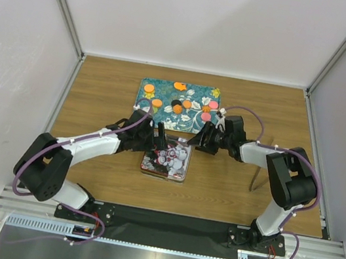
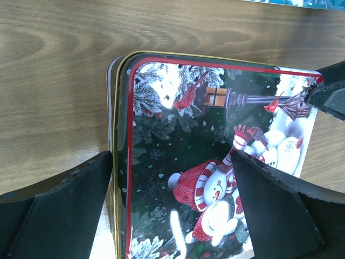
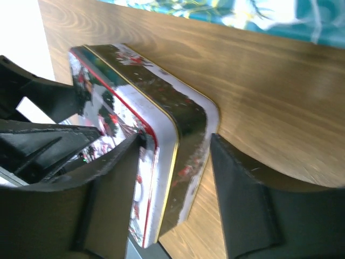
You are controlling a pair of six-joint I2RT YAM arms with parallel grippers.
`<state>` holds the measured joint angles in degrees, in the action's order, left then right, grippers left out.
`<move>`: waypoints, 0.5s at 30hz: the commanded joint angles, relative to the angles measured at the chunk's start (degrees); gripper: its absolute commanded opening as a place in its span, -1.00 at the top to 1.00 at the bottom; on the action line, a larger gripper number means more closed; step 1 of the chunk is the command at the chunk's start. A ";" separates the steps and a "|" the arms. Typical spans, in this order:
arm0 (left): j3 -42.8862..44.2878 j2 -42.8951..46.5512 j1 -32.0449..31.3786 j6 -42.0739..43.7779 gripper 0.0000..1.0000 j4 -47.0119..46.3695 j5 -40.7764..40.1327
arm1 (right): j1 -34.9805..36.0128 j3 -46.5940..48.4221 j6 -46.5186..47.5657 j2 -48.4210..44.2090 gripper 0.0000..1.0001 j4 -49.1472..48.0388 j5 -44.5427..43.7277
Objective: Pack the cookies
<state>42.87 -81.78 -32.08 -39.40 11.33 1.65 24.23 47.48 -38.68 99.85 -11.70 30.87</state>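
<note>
The cookies [image 1: 148,88], small orange, pink and black discs, lie scattered on the teal flowered tray [image 1: 167,86] at the back centre. In front of it sits a closed tin [image 1: 177,165] with a snowman lid [image 2: 215,108]. My left gripper [image 2: 171,156] is open wide and straddles the tin's left edge, one finger over the table and one over the lid. My right gripper [image 3: 175,137] is open around the tin's far right corner [image 3: 183,113], one finger on the lid and the other beside the side wall. Neither gripper holds a cookie.
White enclosure walls with aluminium posts close in the wooden table on three sides. A thin dark rod [image 1: 254,178] lies right of the tin, beside my right arm. The tray's near edge [image 3: 242,13] lies just beyond the tin.
</note>
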 commanded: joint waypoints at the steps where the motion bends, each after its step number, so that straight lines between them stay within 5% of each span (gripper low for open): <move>1: -0.24 -0.84 -0.09 1.17 -0.96 0.54 -0.60 | 1.35 -0.02 0.44 3.59 -0.14 -0.51 -4.06; 8: -2.96 0.56 -0.53 -0.94 -0.96 -1.75 0.55 | 0.65 -2.92 -0.35 5.00 0.34 -2.53 -4.07; 15: -2.97 5.57 -0.53 -1.65 -1.00 -1.14 -0.85 | -0.50 0.15 2.28 3.34 0.38 1.77 -3.80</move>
<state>39.86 -78.96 -32.10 -40.91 9.02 1.45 24.21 47.27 -40.36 101.19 -17.30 32.36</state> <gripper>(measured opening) 0.994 0.394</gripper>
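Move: Between the two hands lies the lidded cookie tin, its middle about 9 cm left of the right hand, 8 cm back and some 3 cm below; that hand is at its far-right corner. From the right hand, the teal tray's middle is about 13 cm ahead and 9 cm left, and its nearest pink cookie 11 cm ahead and 4 cm right. The left hand, open over the tin's left part, has the tin's middle about 4 cm right, 3 cm back and 3 cm below. Closing around the lid's rim at the tin's far-right corner, the right fingers go from well open to a bit over a third open and stop there, one tip on the lid, the other drawn in against the outer side. Meanwhile that hand edges only about 1 cm left and forward, rising slightly. The left hand stays wide open, astride the tin's left edge. ##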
